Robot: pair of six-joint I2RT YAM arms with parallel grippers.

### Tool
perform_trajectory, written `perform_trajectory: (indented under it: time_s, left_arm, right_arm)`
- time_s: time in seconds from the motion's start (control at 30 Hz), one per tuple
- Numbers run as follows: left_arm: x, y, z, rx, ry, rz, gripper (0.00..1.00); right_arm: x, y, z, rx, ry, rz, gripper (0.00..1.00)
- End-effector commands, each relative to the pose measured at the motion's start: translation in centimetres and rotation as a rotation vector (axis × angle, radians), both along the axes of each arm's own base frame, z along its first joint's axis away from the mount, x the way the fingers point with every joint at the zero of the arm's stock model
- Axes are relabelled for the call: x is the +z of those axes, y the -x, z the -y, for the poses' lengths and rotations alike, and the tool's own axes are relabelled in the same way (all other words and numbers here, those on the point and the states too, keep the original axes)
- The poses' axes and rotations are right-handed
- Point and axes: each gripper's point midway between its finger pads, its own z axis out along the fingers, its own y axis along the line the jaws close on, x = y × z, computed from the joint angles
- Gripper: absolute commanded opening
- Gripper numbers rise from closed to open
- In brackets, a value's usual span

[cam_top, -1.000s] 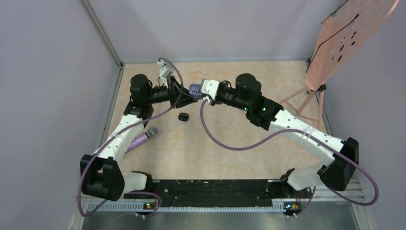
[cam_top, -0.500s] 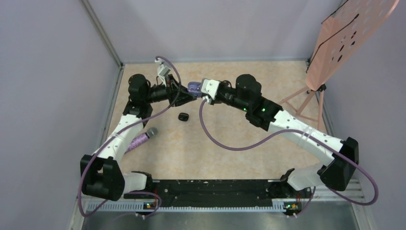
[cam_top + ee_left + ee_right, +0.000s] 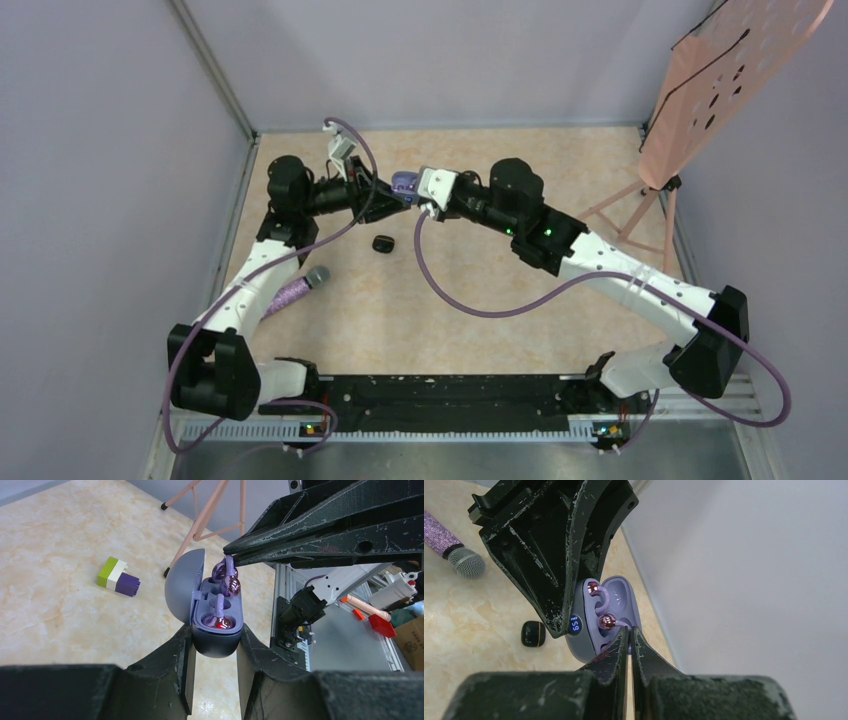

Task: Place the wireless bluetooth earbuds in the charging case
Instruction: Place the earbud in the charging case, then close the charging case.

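My left gripper [image 3: 216, 633] is shut on the grey-purple charging case [image 3: 216, 642], lid [image 3: 184, 582] open, held above the table. One purple earbud [image 3: 218, 621] sits in the near slot. My right gripper [image 3: 629, 633] is shut on the stem of a second purple earbud [image 3: 228, 578], whose head is at the far slot. In the right wrist view this earbud [image 3: 606, 621] is just beyond my fingertips, with the case [image 3: 582, 649] showing a lit "59". In the top view both grippers meet at the case [image 3: 404, 183]. A small black rounded piece [image 3: 382, 243] lies on the table below.
A purple glitter microphone [image 3: 295, 290] lies near the left arm. A green-white-purple block [image 3: 119, 577] lies on the table beyond the case. A pink perforated stand [image 3: 700, 90] is at the back right, its legs [image 3: 200, 520] showing in the left wrist view. Walls enclose the table.
Both grippers and the case have stayed at about the same spot in the top view. The right gripper has stayed shut on the earbud stem. Both grips are unchanged.
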Motion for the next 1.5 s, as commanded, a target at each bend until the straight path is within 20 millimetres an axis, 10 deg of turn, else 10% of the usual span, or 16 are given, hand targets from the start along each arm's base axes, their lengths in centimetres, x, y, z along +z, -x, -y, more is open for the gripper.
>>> perform_trajectory:
  time_s: [0.0, 0.8, 1.23, 1.47]
  left_arm:
    - [2.4, 0.4, -0.3, 0.016, 0.024, 0.109, 0.00]
    - [1.6, 0.0, -0.4, 0.023, 0.012, 0.111, 0.00]
    - [-0.1, 0.5, -0.3, -0.043, -0.052, 0.176, 0.00]
    - [-0.4, 1.9, 0.2, -0.125, -0.116, 0.255, 0.00]
  right_arm:
    - [0.4, 1.5, -0.9, 0.050, -0.005, -0.003, 0.00]
    - [-1.6, 1.6, -1.2, 0.079, 0.072, -0.026, 0.02]
    - [0.7, 3.8, 2.1, 0.206, 0.051, -0.334, 0.82]
    - [-2.4, 2.4, 0.7, 0.235, 0.115, -0.481, 0.85]
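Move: The right hand pinches the second earbud over its slot in the charging case; the case's middle lies about 2 cm to that hand's left and 2 cm below, neither ahead nor back. On the table about 34 cm below, a black case sits some 7 cm ahead and 13 cm left, the toy bricks about 17 cm ahead and 16 cm right. The left hand holds the charging case about 2 cm to its right and 2 cm above. Still pinching the earbud, the right hand eases it down into the empty slot, sinking about 1.5 cm, then opens its fingers wide and lets go. It draws back and up off the case, then shifts right, tipping round some 20 degrees. The left hand keeps its grip and holds the case nearly still, sinking about 2 cm with a slight tilt only as the right hand leaves. ##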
